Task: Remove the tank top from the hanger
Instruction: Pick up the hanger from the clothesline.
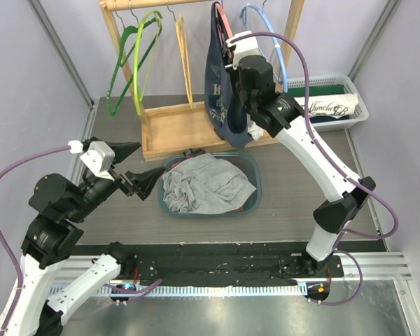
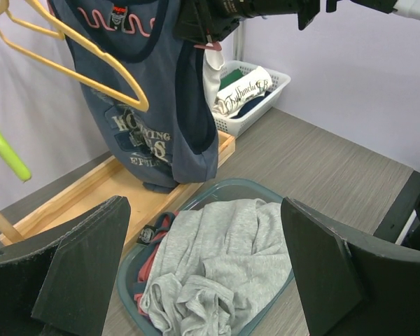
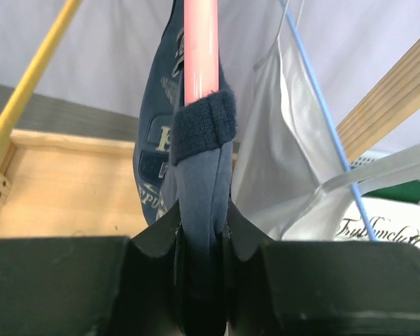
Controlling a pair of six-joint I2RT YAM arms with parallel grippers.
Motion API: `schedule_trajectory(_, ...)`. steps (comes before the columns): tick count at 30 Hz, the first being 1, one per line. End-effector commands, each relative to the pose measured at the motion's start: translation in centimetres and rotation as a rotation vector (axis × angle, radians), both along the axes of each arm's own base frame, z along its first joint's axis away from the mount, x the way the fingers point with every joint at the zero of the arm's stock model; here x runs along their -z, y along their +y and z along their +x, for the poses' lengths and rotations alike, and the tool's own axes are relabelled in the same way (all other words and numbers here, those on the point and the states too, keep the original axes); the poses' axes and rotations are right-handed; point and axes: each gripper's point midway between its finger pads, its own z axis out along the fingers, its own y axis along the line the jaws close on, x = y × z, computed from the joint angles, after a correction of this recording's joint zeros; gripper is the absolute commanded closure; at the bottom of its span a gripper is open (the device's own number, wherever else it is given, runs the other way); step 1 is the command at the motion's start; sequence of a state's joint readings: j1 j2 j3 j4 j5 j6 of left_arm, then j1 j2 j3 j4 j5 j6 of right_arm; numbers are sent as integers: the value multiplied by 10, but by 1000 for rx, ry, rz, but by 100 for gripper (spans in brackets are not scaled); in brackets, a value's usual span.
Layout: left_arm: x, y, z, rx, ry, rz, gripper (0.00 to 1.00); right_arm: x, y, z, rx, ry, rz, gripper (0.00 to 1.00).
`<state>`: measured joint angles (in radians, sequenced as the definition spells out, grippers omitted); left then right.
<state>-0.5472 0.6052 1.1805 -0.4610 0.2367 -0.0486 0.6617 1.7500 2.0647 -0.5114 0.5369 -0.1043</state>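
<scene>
A navy tank top [image 1: 222, 91] with pale lettering hangs from a pink hanger [image 1: 223, 21] on the wooden rack. In the right wrist view its shoulder strap [image 3: 204, 140] wraps the pink hanger arm [image 3: 200, 49], and my right gripper [image 3: 203, 220] is shut on the strap just below the hanger. From above, the right gripper [image 1: 232, 50] sits at the top of the garment. My left gripper [image 1: 135, 168] stands wide open and empty, high at the left. It faces the tank top [image 2: 157, 119] from a distance, over the teal basket [image 2: 266, 186].
The teal basket [image 1: 255, 175] holds grey and red clothes, in front of the rack's wooden base [image 1: 175, 129]. Green hangers [image 1: 136, 63], a yellow hanger [image 1: 184, 56] and a blue hanger [image 1: 278, 52] hang alongside. A white basket [image 1: 357, 98] of folded clothes stands at the back right.
</scene>
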Motion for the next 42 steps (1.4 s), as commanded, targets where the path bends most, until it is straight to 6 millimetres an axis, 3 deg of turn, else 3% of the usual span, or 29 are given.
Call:
schedule_trajectory(1,-10,3,-1,-12,-42,-18,6,-100,-21,-18,34,-298,185,99)
schedule_trajectory(5,-10,4,-1,-15,-44,-14,6,-131,-24,-27,14,-394,255,99)
schedule_trajectory(8,-10,5,-1,-19,-47,-15,6,-137,-25,-29,9,-416,272,99)
schedule_trajectory(12,-10,6,-2,-22,-47,-15,5,-125,-25,-31,2,-451,303,99)
schedule_trajectory(13,-9,6,0,-23,-45,-14,5,-108,-23,-29,0,-439,295,99)
schedule_trajectory(16,-10,5,0,-20,-45,-14,5,-111,-20,-26,-12,-498,331,99)
schedule_trajectory(17,-11,5,1,-23,-45,-14,5,-94,-7,-13,-25,-445,288,99)
schedule_trajectory(18,-13,6,1,-25,-51,-13,5,-89,-4,-7,-18,-417,266,99)
schedule_trajectory(19,-15,7,0,-27,-57,-16,5,-100,-2,-5,-15,-420,275,99)
schedule_trajectory(20,-16,8,0,-33,-59,-19,5,-93,0,-1,-13,-402,267,99)
schedule_trajectory(24,-12,9,2,-45,-54,-8,5,-107,0,-11,-28,-502,319,99)
schedule_trajectory(34,-9,12,2,-57,-57,-6,5,-170,3,-40,-49,-722,350,99)
schedule_trajectory(42,-9,14,3,-66,-59,-3,5,-186,1,-59,-52,-786,359,99)
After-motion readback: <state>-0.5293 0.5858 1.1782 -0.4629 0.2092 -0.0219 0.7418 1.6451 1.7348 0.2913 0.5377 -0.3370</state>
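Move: The right hand already grips the navy tank top and the near shoulder of its pink hanger; the clothesline where that hanger hooks on lies about 15 cm ahead, 3 cm left and 20 cm above. The yellow hanger's middle is some 16 cm left, 10 cm ahead and 8 cm up, and the blue hanger's is equally far ahead and up but 12 cm right. From the left hand that hooking spot is about 42 cm ahead, 20 cm right and 20 cm up. Keeping its closed grip on the navy cloth and the pink hanger's shoulder, the right hand jogs the hanger upward towards the clothesline: up about 5 cm while easing slightly back, down a couple with a short push forward, then steadily up again to finish some 8 cm higher. During the second rise it also shifts about 3 cm left, towards the yellow hanger's side, while the wrist tips the fingers upward by nearly 30 degrees. ##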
